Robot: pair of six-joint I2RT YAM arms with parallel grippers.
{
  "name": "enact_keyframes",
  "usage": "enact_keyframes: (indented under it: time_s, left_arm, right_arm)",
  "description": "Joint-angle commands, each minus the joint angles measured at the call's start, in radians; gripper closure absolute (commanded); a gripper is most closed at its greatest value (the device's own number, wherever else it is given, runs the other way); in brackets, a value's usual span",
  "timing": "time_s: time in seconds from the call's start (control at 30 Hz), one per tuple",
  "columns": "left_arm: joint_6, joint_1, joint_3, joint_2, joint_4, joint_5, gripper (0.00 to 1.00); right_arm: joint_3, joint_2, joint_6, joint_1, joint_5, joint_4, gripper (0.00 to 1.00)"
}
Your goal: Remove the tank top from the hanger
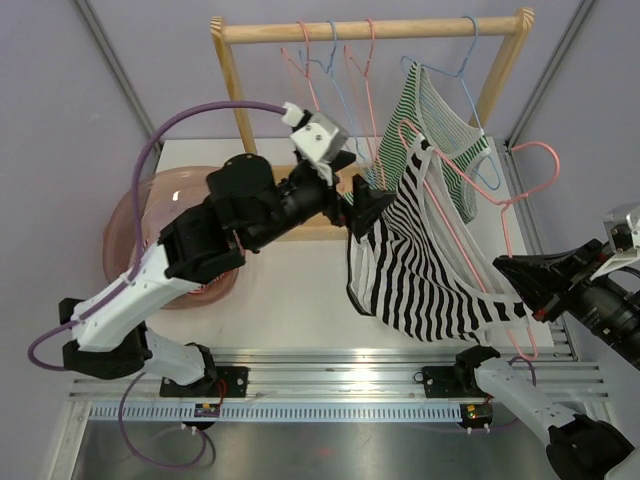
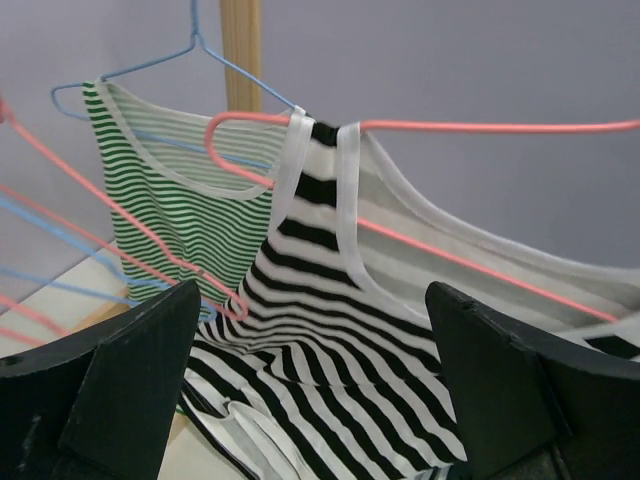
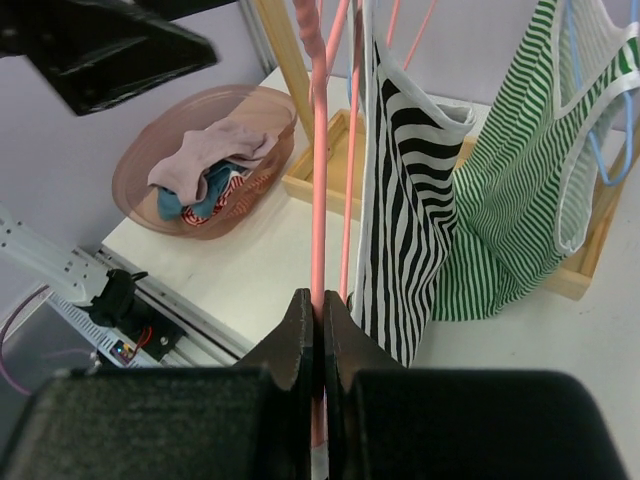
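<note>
The black-and-white striped tank top [image 1: 420, 260] hangs from a pink hanger [image 1: 504, 225] that is off the rail and tilted over the table. My right gripper [image 1: 510, 272] is shut on the hanger's wire; the right wrist view shows that hanger [image 3: 319, 180] pinched between the right gripper [image 3: 318, 300] jaws, the tank top [image 3: 400, 200] just to its right. My left gripper [image 1: 365, 205] is open at the tank top's left edge. In the left wrist view, the tank top [image 2: 340, 340] lies between and beyond the wide left gripper [image 2: 310, 292], its straps over the hanger [image 2: 480, 126].
A green striped tank top [image 1: 445, 130] hangs on a blue hanger from the wooden rack [image 1: 370, 30], beside several empty hangers [image 1: 340, 70]. A pink basin [image 1: 150, 230] with clothes in it sits at the table's left. The rack's wooden base [image 3: 320, 170] lies behind.
</note>
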Motion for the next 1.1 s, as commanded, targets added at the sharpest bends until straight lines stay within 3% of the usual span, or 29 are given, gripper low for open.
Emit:
enact_keyframes:
  time_s: [0.0, 0.13, 0.3, 0.4, 0.43, 0.47, 0.57, 0.63, 0.7, 0.77, 0.9, 1.07]
  left_arm:
    - [0.088, -0.027, 0.092, 0.085, 0.054, -0.071, 0.01]
    - [0.113, -0.039, 0.052, 0.124, 0.109, -0.086, 0.01]
    - [0.124, -0.040, 0.014, 0.141, 0.144, -0.131, 0.11]
    - [0.131, -0.040, 0.026, 0.165, 0.137, -0.177, 0.32]
    - [0.136, -0.039, 0.033, 0.171, 0.129, -0.203, 0.46]
    - [0.137, -0.039, 0.034, 0.171, 0.129, -0.203, 0.54]
    - [0.143, -0.039, 0.020, 0.162, 0.135, -0.238, 0.68]
    - [0.148, -0.039, 0.001, 0.150, 0.151, -0.264, 0.88]
    - [0.147, -0.039, 0.000, 0.145, 0.151, -0.307, 1.00]
    - [0.136, -0.039, -0.005, 0.127, 0.152, -0.353, 1.00]
    - [0.105, -0.039, -0.066, 0.040, 0.200, -0.606, 1.00]
    - [0.053, -0.025, -0.131, -0.082, 0.229, -0.753, 1.00]
  right_arm:
    - [-0.002, -0.013, 0.007, 0.017, -0.064, 0.024, 1.00]
    - [-0.018, -0.031, 0.013, 0.034, -0.103, 0.027, 1.00]
    - [-0.012, -0.039, 0.024, 0.044, -0.164, 0.032, 1.00]
    - [-0.022, -0.042, 0.021, 0.047, -0.164, 0.032, 1.00]
    - [-0.027, -0.043, 0.018, 0.052, -0.144, 0.032, 1.00]
    - [-0.027, -0.043, 0.016, 0.057, -0.144, 0.030, 1.00]
    - [-0.029, -0.043, 0.016, 0.063, -0.133, 0.025, 1.00]
    - [-0.030, -0.043, 0.015, 0.066, -0.136, 0.027, 1.00]
    - [-0.038, -0.045, 0.009, 0.080, -0.121, 0.025, 1.00]
    - [-0.048, -0.048, -0.004, 0.099, -0.095, 0.015, 1.00]
    - [-0.065, -0.071, -0.036, 0.184, -0.015, -0.016, 1.00]
    - [-0.021, -0.082, -0.056, 0.267, -0.047, -0.047, 1.00]
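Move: Ahead and right of the open left hand is the striped tank top's near strap, roughly 8 cm forward, 9 cm right and 3 cm lower, on the end of the pink hanger's arm. The green tank top is about 22 cm forward, 13 cm right and 15 cm below that hand; an empty pink hanger is some 20 cm forward, 3 cm right and 5 cm below it. From the right hand, the strap is about 16 cm forward, 9 cm left, level. Reaching about 5 cm right, nearly as far down and a little forward, the left hand meets the strap, closes on it and pinches it while easing forward, then pulls back left some 9 cm, swinging counter-clockwise. The right hand keeps its grip on the hanger's hook end, drawing back about 4 cm and turning some 15 degrees counter-clockwise. ##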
